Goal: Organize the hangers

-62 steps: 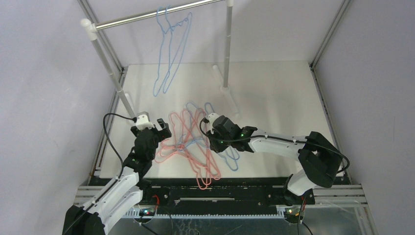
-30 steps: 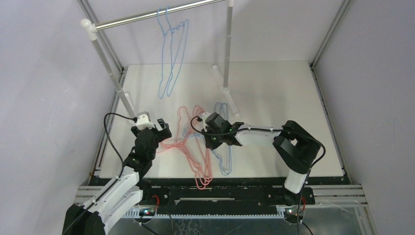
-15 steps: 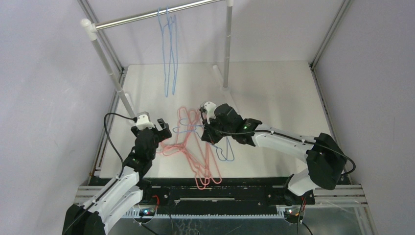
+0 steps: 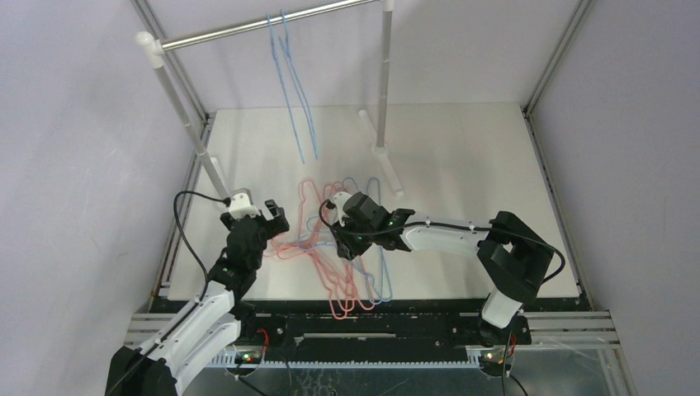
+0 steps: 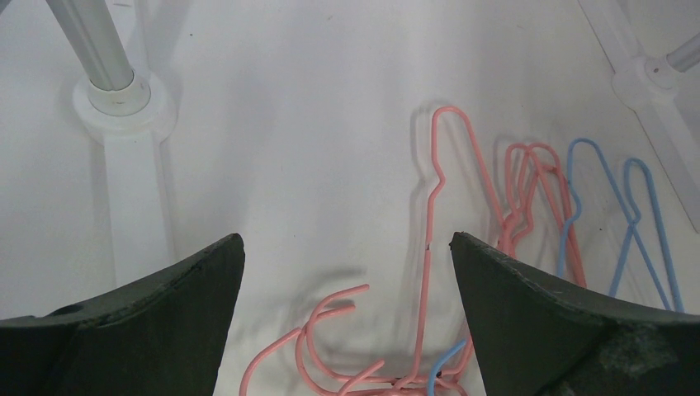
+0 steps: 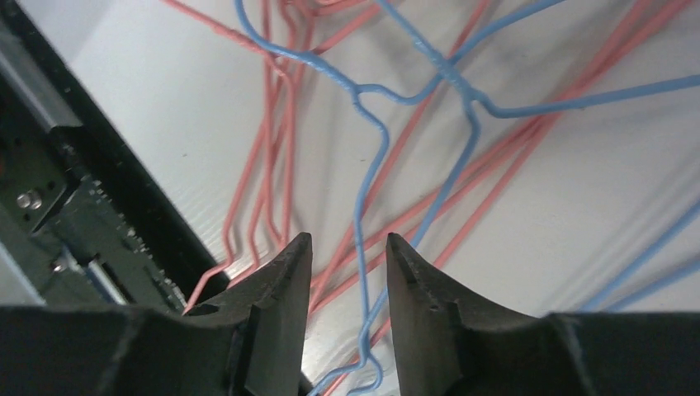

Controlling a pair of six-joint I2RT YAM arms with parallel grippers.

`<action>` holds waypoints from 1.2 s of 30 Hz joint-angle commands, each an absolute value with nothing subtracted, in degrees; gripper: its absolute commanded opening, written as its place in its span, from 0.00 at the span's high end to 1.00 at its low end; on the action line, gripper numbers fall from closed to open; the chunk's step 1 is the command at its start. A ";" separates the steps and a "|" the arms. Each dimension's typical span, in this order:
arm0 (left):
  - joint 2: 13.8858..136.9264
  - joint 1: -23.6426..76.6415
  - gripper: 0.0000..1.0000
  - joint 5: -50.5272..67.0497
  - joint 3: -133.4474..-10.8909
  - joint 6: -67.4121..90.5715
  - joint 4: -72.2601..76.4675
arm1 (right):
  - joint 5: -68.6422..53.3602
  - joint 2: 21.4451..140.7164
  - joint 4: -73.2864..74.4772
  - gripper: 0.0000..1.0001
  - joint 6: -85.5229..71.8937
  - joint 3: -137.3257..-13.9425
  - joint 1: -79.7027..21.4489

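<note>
Two light blue hangers [image 4: 295, 107] hang from the silver rail [image 4: 223, 30]. On the table lies a tangled pile of pink hangers [image 4: 330, 285] and blue hangers [image 4: 381, 276]. My right gripper [image 4: 345, 246] hovers over the pile's middle. In the right wrist view its jaws [image 6: 348, 247] stand partly open, and a blue hanger wire [image 6: 361, 206] runs loose between them over pink wires [image 6: 272, 148]. My left gripper [image 4: 272, 221] sits at the pile's left edge, wide open [image 5: 347, 247] and holding nothing. Pink hooks [image 5: 330, 318] lie just below its jaws.
The rail's white posts [image 4: 186, 115] [image 4: 385, 74] stand at back left and back centre, and their bases [image 5: 122, 99] [image 5: 660, 74] rest on the table. The black front edge [image 6: 82, 206] runs close to the pile. Metal frame struts [image 4: 549, 66] border the table.
My right gripper has opened and let go of the blue hanger it held, and has shifted slightly left and nearer. The hung blue hangers swing on the rail. My left arm is unmoved.
</note>
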State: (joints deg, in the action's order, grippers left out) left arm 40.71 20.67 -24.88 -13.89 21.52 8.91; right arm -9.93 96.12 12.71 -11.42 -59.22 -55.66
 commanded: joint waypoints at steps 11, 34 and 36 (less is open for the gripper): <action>39.74 20.84 0.01 -24.87 -13.45 21.70 11.07 | -1.26 101.51 10.98 0.53 -11.69 -60.78 -53.22; 41.64 20.86 0.01 -24.87 -13.68 21.69 11.81 | -7.22 85.61 6.76 0.97 -13.26 -56.64 -50.72; 41.71 20.89 0.00 -24.87 -13.71 21.66 11.95 | -10.39 84.15 4.70 0.97 -14.31 -56.31 -49.85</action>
State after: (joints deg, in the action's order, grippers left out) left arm 41.63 20.67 -24.88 -13.89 21.52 8.93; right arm -6.26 88.27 10.26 -12.36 -56.64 -51.35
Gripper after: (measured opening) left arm 0.995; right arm 0.040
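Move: Ahead and to the right of the open right hand, about 3 cm each way and some 5 cm lower, lies the neck of the blue hanger it goes for. The second blue hanger lies close by, its middle roughly 2 cm ahead of the hand and 5 cm to the right; the pink hangers are centred level with the hand, about 4 cm left. From the left hand, that blue neck is some 22 cm right, 5 cm back and 10 cm down. Slanting forward and a little right, then dipping about 5 cm to the table, the right hand brings its half-open fingers down around the neck of a blue hanger and turns slightly clockwise. There the fingers close and pinch the wire, and the hand rises nearly straight up, some 9 cm, still holding it. ##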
